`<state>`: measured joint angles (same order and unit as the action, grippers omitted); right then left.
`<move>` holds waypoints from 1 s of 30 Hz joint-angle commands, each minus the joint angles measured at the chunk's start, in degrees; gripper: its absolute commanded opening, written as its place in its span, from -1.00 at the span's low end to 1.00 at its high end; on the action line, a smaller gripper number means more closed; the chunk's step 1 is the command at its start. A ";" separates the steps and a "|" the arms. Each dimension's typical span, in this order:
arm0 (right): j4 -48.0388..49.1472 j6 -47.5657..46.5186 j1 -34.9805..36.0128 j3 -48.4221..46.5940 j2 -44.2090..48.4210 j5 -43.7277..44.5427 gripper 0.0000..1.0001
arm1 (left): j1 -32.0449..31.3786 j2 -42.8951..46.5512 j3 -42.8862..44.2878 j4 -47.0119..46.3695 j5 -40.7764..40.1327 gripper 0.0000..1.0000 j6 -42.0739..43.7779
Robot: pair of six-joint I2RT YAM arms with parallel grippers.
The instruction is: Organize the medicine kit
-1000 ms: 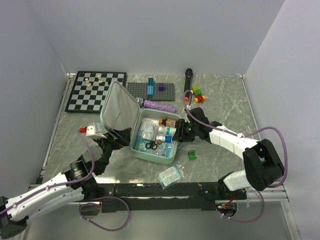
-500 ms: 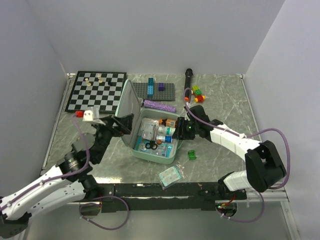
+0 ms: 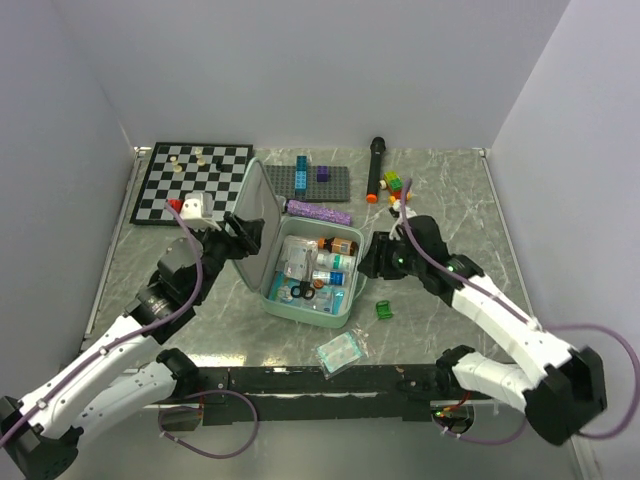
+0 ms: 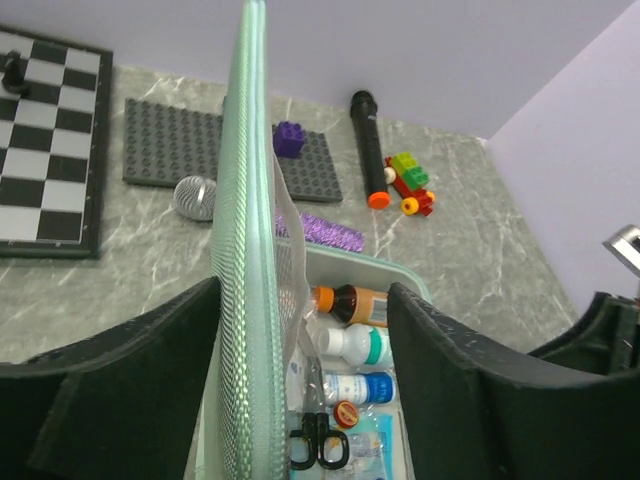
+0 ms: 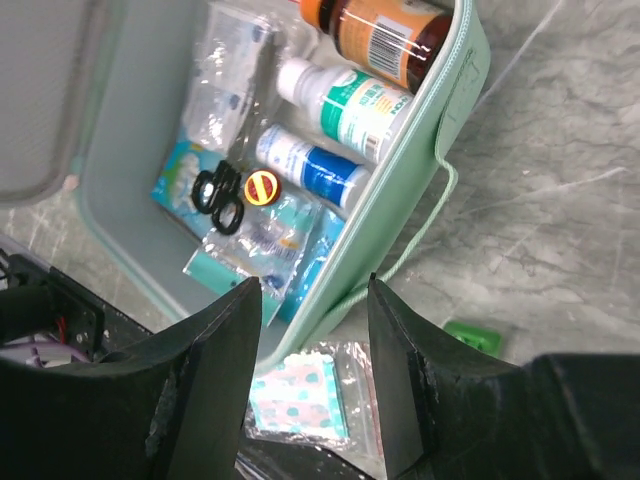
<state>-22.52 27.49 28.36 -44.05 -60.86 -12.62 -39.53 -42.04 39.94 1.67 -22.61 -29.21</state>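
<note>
The mint-green medicine kit (image 3: 304, 314) lies open mid-table, its lid (image 3: 256, 212) standing almost upright. The base holds a brown bottle (image 5: 385, 35), a white bottle (image 5: 345, 105), a blue-labelled bottle (image 5: 310, 170), black scissors (image 5: 218, 195) and packets. My left gripper (image 3: 243, 232) straddles the lid's edge (image 4: 245, 200) with jaws wide; the lid sits close to the left finger (image 4: 120, 380). My right gripper (image 3: 373, 262) is open over the base's right wall (image 5: 400, 185) and its green cord. Whether it touches the wall I cannot tell.
A dotted sachet in clear wrap (image 3: 340, 352) lies in front of the kit, and a small green block (image 3: 384, 310) to the right of it. Behind it are a chessboard (image 3: 195, 182), a grey studded plate (image 3: 305, 182), a purple strip (image 3: 318, 211), a black microphone (image 3: 375, 165) and a brick toy (image 3: 397, 185).
The left gripper rose and moved toward the back along the lid, and the lid swung from leaning back to nearly upright. The right arm shifted its elbow; its gripper stayed beside the case.
</note>
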 commanded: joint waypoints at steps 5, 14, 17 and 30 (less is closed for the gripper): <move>-5.77 -3.23 1.43 4.85 9.79 -0.82 0.03 | 0.59 -0.06 4.79 -2.99 4.94 0.10 4.07; -8.07 0.98 8.28 9.68 8.13 1.54 0.00 | 0.51 -2.08 5.50 -4.22 9.16 -0.15 4.60; -6.66 3.53 14.15 10.83 5.50 2.86 0.04 | 0.50 -2.08 5.58 -4.13 10.21 -0.18 4.43; -3.84 11.00 27.97 12.94 -7.16 14.88 0.17 | 0.59 1.87 3.83 -1.76 9.61 -0.19 3.20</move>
<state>-27.62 34.65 53.76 -31.77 -65.73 -4.69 -39.03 -42.57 42.87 2.04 -14.39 -25.19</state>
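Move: The clear packet lies some 15 cm back, 5 cm left and 17 cm below my right hand. The medicine kit's middle is about 12 cm left, 2 cm ahead and 13 cm below that hand, and the green block 5 cm back, 5 cm right and 16 cm below. My left hand already straddles the lid, whose middle is some 4 cm ahead, 2 cm right and 10 cm below it; the purple microphone lies about 18 cm ahead, 14 cm right and 28 cm below. I bring my right hand back about 13 cm and, after a tiny lift, down about 11 cm, along the kit's right side to just over the packet's zip edge, tipping and twisting the half-open fingers down some 30 degrees. Meanwhile my left fingers close onto the lid's edge and grip it, easing it about 2 cm up and to the right. ##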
